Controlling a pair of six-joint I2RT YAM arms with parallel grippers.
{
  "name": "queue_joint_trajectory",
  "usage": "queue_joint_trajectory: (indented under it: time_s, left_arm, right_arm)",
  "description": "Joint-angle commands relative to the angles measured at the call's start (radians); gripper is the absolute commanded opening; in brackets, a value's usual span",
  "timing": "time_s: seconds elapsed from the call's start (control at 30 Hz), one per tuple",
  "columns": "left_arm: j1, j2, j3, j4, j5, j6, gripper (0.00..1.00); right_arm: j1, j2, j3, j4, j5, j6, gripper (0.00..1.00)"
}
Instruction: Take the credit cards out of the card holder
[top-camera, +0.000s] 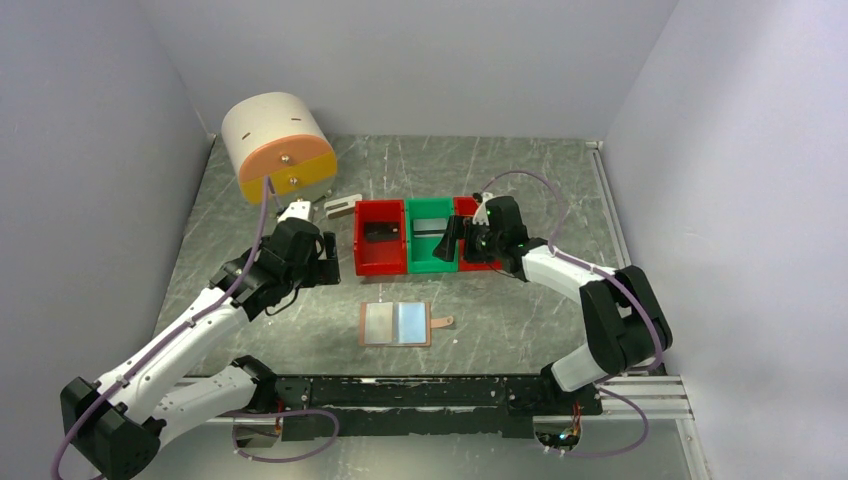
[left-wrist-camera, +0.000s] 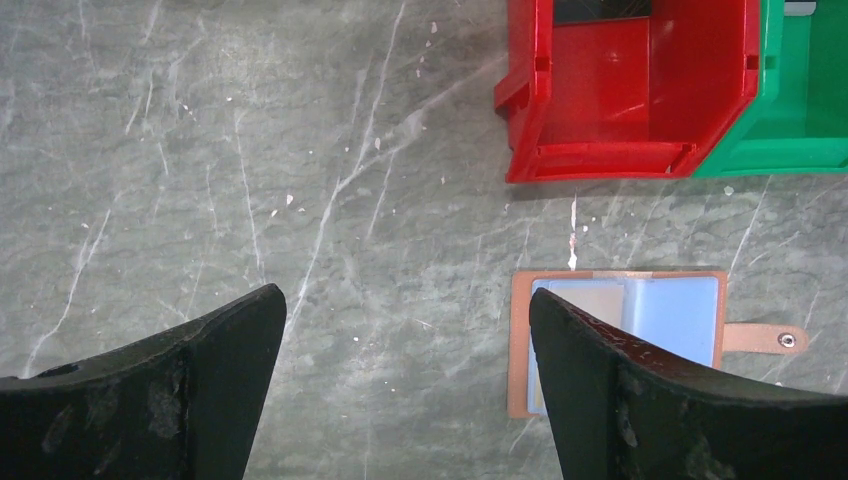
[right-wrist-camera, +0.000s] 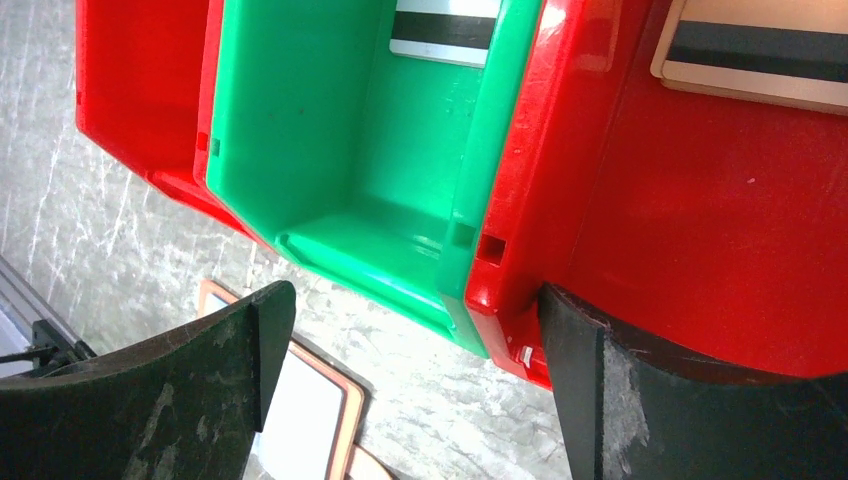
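Note:
The tan card holder (top-camera: 395, 323) lies open on the table, pale blue pockets up and strap tab to the right. In the left wrist view the card holder (left-wrist-camera: 670, 305) shows a pale card in its left pocket. A black card (top-camera: 381, 232) lies in the left red bin (top-camera: 365, 262). A grey-white striped card (right-wrist-camera: 440, 30) is in the green bin (right-wrist-camera: 300, 120), and a gold-brown card (right-wrist-camera: 760, 55) in the right red bin (right-wrist-camera: 700, 220). My left gripper (left-wrist-camera: 405, 300) hovers open left of the holder. My right gripper (right-wrist-camera: 412, 298) is open over the bins' front edge.
A white, orange and yellow cylinder (top-camera: 278, 145) stands at the back left. A small grey-white block (top-camera: 343, 205) lies to the left of the left red bin. Grey walls close in both sides and the back. A metal rail (top-camera: 640, 395) runs along the near edge.

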Motion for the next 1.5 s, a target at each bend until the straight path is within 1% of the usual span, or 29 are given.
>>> queue_joint_trajectory:
  time_s: [0.0,0.13,0.23,0.37,0.47,0.57,0.7,0.77,0.83,0.93,1.03,1.1,1.17,1.27,1.47]
  left_arm:
    - [0.006,0.006,0.017,0.002,-0.005,0.004,0.96]
    - [0.005,0.007,0.017,0.002,-0.003,0.004,0.96]
    - [0.007,0.007,0.017,0.003,-0.002,0.005,0.96]
    - [0.005,0.006,0.017,0.002,-0.002,0.005,0.96]
    - [0.006,0.002,0.018,-0.001,-0.010,0.000,0.96]
    - [0.005,-0.008,0.022,-0.012,-0.030,-0.011,0.96]
    - [0.007,-0.047,0.029,-0.040,-0.090,-0.047,0.96]
    - [0.005,-0.078,0.030,-0.053,-0.120,-0.065,0.97]
    - [0.006,-0.105,0.031,-0.063,-0.144,-0.079,0.97]
    - [0.005,-0.142,0.027,-0.065,-0.172,-0.091,0.98]
    - [0.006,-0.170,0.023,-0.067,-0.191,-0.100,0.98]
    - [0.007,-0.181,0.020,-0.065,-0.193,-0.101,0.99]
    - [0.006,-0.186,0.020,-0.065,-0.195,-0.102,0.99]
    - [0.007,-0.180,0.024,-0.073,-0.199,-0.108,0.99]
    - [0.007,-0.175,0.030,-0.086,-0.208,-0.117,0.99]
  right_arm:
    - [0.010,-0.022,0.034,-0.020,-0.047,-0.017,0.94]
    - [0.015,-0.032,0.034,-0.021,-0.055,0.000,0.93]
    - [0.017,-0.045,0.032,-0.035,-0.018,-0.001,0.93]
    - [0.025,-0.099,0.064,-0.116,0.113,-0.033,0.94]
    - [0.074,-0.159,0.091,-0.182,0.254,-0.053,0.95]
    - [0.202,-0.206,0.090,-0.238,0.465,-0.029,0.95]
    - [0.426,-0.266,0.029,-0.255,0.740,0.107,0.94]
    - [0.530,-0.275,0.003,-0.248,0.822,0.184,0.92]
    - [0.637,-0.266,-0.012,-0.244,0.893,0.259,0.87]
    - [0.767,-0.218,-0.016,-0.207,0.934,0.299,0.84]
    - [0.875,-0.125,0.037,-0.259,1.003,0.370,0.83]
    - [0.914,-0.064,0.079,-0.284,1.036,0.398,0.81]
    - [0.935,-0.016,0.110,-0.317,1.046,0.446,0.77]
    - [0.946,0.031,0.128,-0.302,1.021,0.457,0.74]
    - [0.949,0.104,0.161,-0.239,0.952,0.424,0.70]
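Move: The open card holder lies about 14 cm back and 11 cm to the left of my right hand, roughly 3 cm below. The green tray's middle is about 5 cm ahead and 4 cm left of that hand; the right red tray is about 5 cm ahead and 6 cm right, and the left red tray 5 cm ahead and 14 cm left. From my left hand, the card holder is about 13 cm right, 6 cm back and 11 cm below. My right hand eases off the front corner between the green and right red trays, rises some 7 cm clear, then swings back about 16 cm and left 12 cm, sinking low over the card holder, tilting some 20 degrees while its fingers close by about a quarter, still well apart. My left hand, open, later backs away leftward and up, turning slightly counter-clockwise. ##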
